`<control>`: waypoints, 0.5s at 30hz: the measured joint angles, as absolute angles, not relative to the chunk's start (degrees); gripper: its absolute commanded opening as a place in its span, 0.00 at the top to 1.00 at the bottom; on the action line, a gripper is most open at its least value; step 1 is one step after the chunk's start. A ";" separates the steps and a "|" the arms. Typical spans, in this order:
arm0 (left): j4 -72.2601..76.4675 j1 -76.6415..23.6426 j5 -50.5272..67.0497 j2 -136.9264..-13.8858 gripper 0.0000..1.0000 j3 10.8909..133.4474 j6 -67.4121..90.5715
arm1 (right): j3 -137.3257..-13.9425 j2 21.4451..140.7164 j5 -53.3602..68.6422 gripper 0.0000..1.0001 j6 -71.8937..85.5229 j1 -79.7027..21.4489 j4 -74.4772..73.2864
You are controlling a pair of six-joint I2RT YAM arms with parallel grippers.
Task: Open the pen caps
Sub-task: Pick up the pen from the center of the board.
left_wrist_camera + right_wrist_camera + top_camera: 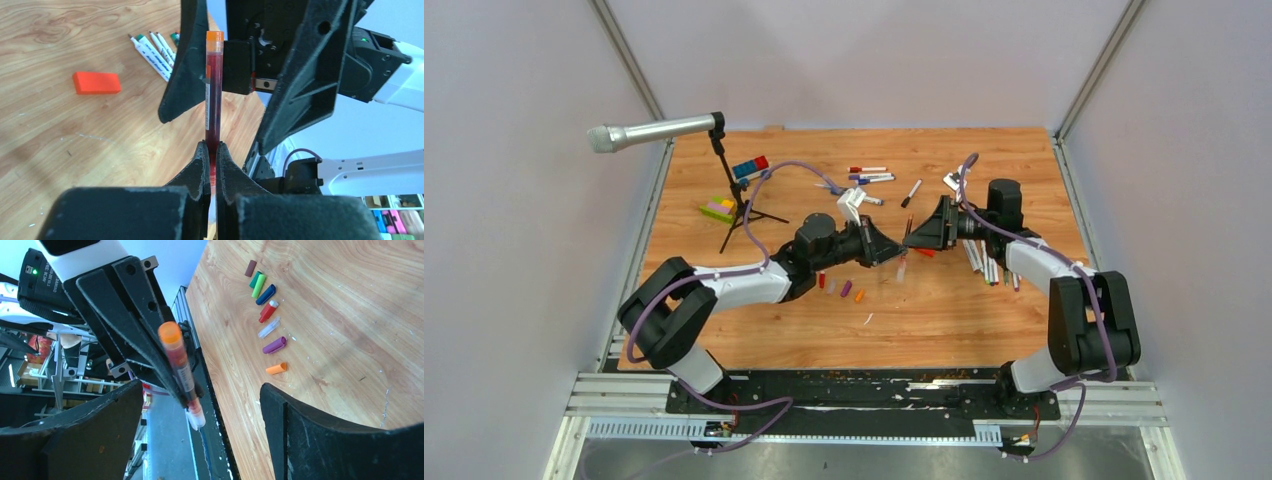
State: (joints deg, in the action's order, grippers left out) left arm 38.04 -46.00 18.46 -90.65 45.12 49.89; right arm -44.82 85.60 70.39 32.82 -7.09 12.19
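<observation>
My left gripper is shut on a dark red pen and holds it above the table. The pen has an orange end and a clear cap on its other end, past the left fingers. My right gripper faces the left one and stands open. Its fingers flank the pen's orange end without touching it. Several loose pen caps lie in a row on the wood: brown, green, blue, red, clear, purple and orange. More pens lie in a bunch at the right.
An orange-red block lies on the table below the grippers. Other pens lie at the back middle. A grey microphone on a black tripod and stacked toy bricks stand at the back left.
</observation>
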 measured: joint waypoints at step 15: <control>40.60 -49.01 18.31 -93.60 1.00 45.12 51.57 | -44.82 87.02 70.61 0.73 37.47 -7.38 15.73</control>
State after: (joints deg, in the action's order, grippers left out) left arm 40.60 -49.01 18.31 -93.60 45.12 51.57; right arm -44.82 87.02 70.61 37.47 -7.38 15.73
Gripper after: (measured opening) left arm 0.018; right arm 0.503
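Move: The left hand already grips the pen near its middle, orange end leaning up and forward; the right hand's open fingers are about 3 cm to its right, 2 cm ahead and 2 cm above. From the right hand the pen's middle is 3 cm left, 2 cm back and 2 cm below. On the board some 15 cm below the left hand, the red eraser lies 7 cm ahead and 7 cm right, the orange cap 5 cm back and 7 cm left. Left hand shifts the pen some 3 cm right, back and down between the right fingers, which close halfway. ##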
